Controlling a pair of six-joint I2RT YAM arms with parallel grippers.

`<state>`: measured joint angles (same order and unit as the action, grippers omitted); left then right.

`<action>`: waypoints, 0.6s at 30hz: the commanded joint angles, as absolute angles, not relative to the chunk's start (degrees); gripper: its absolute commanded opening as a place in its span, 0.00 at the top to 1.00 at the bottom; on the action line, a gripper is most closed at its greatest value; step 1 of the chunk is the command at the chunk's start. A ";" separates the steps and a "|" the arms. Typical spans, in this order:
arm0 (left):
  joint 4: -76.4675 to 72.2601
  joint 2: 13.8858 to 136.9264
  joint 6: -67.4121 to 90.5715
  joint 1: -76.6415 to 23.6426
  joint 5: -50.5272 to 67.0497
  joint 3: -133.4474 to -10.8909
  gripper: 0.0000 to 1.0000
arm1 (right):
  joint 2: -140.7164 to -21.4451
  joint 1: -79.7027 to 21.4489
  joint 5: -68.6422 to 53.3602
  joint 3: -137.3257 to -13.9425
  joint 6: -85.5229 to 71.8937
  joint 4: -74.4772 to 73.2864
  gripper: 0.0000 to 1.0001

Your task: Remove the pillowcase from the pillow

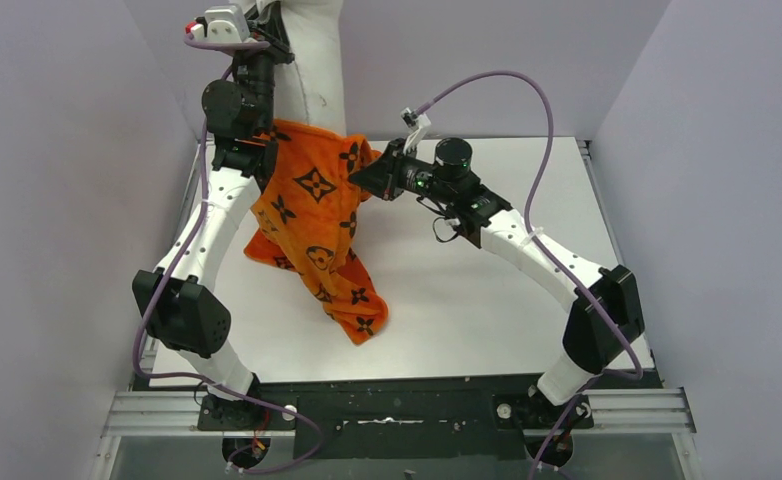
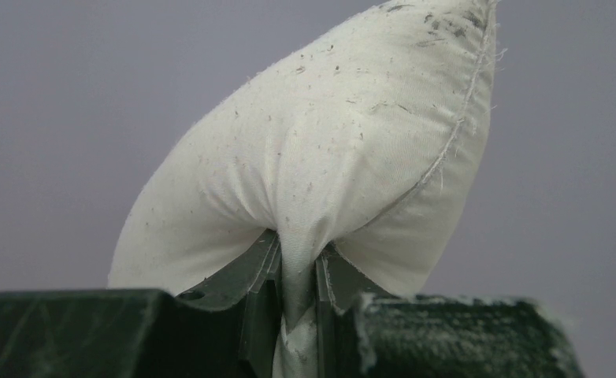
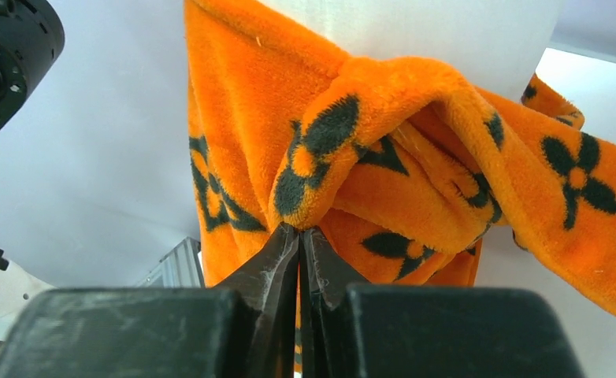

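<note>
The white pillow [image 1: 312, 60] hangs high at the back left, its top out of the top view. My left gripper [image 2: 298, 276] is shut on a pinched fold of the pillow [image 2: 313, 150]; in the top view the left gripper [image 1: 267, 20] sits at the pillow's upper left. The orange pillowcase [image 1: 312, 215] with black motifs covers the pillow's lower part and trails onto the table. My right gripper [image 1: 359, 175] is at its right edge. In the right wrist view the right gripper [image 3: 300, 230] is shut on a fold of the pillowcase [image 3: 368, 150].
The white table [image 1: 487, 300] stands inside grey walls. A metal rail [image 1: 397, 410] runs along the near edge. Purple cables loop over both arms. The left arm's links [image 1: 207, 220] stand beside the hanging pillowcase.
</note>
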<state>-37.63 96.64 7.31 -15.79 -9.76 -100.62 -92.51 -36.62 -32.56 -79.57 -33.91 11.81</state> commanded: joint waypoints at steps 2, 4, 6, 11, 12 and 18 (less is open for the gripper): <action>-53.44 91.66 7.97 -15.73 -8.52 -104.30 1.00 | -91.18 -36.67 -34.43 -77.79 -35.20 16.98 1.00; -53.29 91.93 7.78 -15.73 -8.53 -104.85 1.00 | -90.41 -36.86 -34.15 -74.61 -35.50 18.24 1.00; -53.05 92.25 7.49 -15.77 -8.46 -105.46 1.00 | -89.69 -37.31 -33.49 -71.68 -35.53 18.77 1.00; -52.89 92.85 6.41 -15.66 -8.63 -106.18 1.00 | -88.91 -40.42 -30.56 -64.04 -35.19 19.94 1.00; -53.03 92.89 6.20 -15.69 -8.84 -106.10 1.00 | -89.21 -41.45 -29.91 -62.72 -35.06 20.25 1.00; -52.45 93.19 5.98 -15.39 -8.59 -107.06 1.00 | -92.59 -46.90 -28.32 -54.93 -36.58 23.95 1.00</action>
<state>-37.54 96.66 6.59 -15.66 -9.17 -100.64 -91.35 -44.05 -29.82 -57.78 -35.46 18.35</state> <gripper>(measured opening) 0.129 0.020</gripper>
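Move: My right fingers are already shut at a fold of the pillowcase. Its hanging bulk centres some 9 cm to my right hand's left, 5 cm farther out and 15 cm below; its bottom end lies about 7 cm back, 1 cm left and 31 cm down. The bare pillow's middle is about 17 cm ahead, 7 cm left and 15 cm up. From my left hand, the pillowcase's middle is about 12 cm back, 4 cm right and 39 cm below. I drag my shut right hand down along the right side of the hanging pillowcase, slowly at first and then fast, about 14 cm down and 7 cm back towards my base, fingertips dipping some 10 degrees. With my left hand I stay put high up and keep my pinch on the pillow, holding it against the tug. ##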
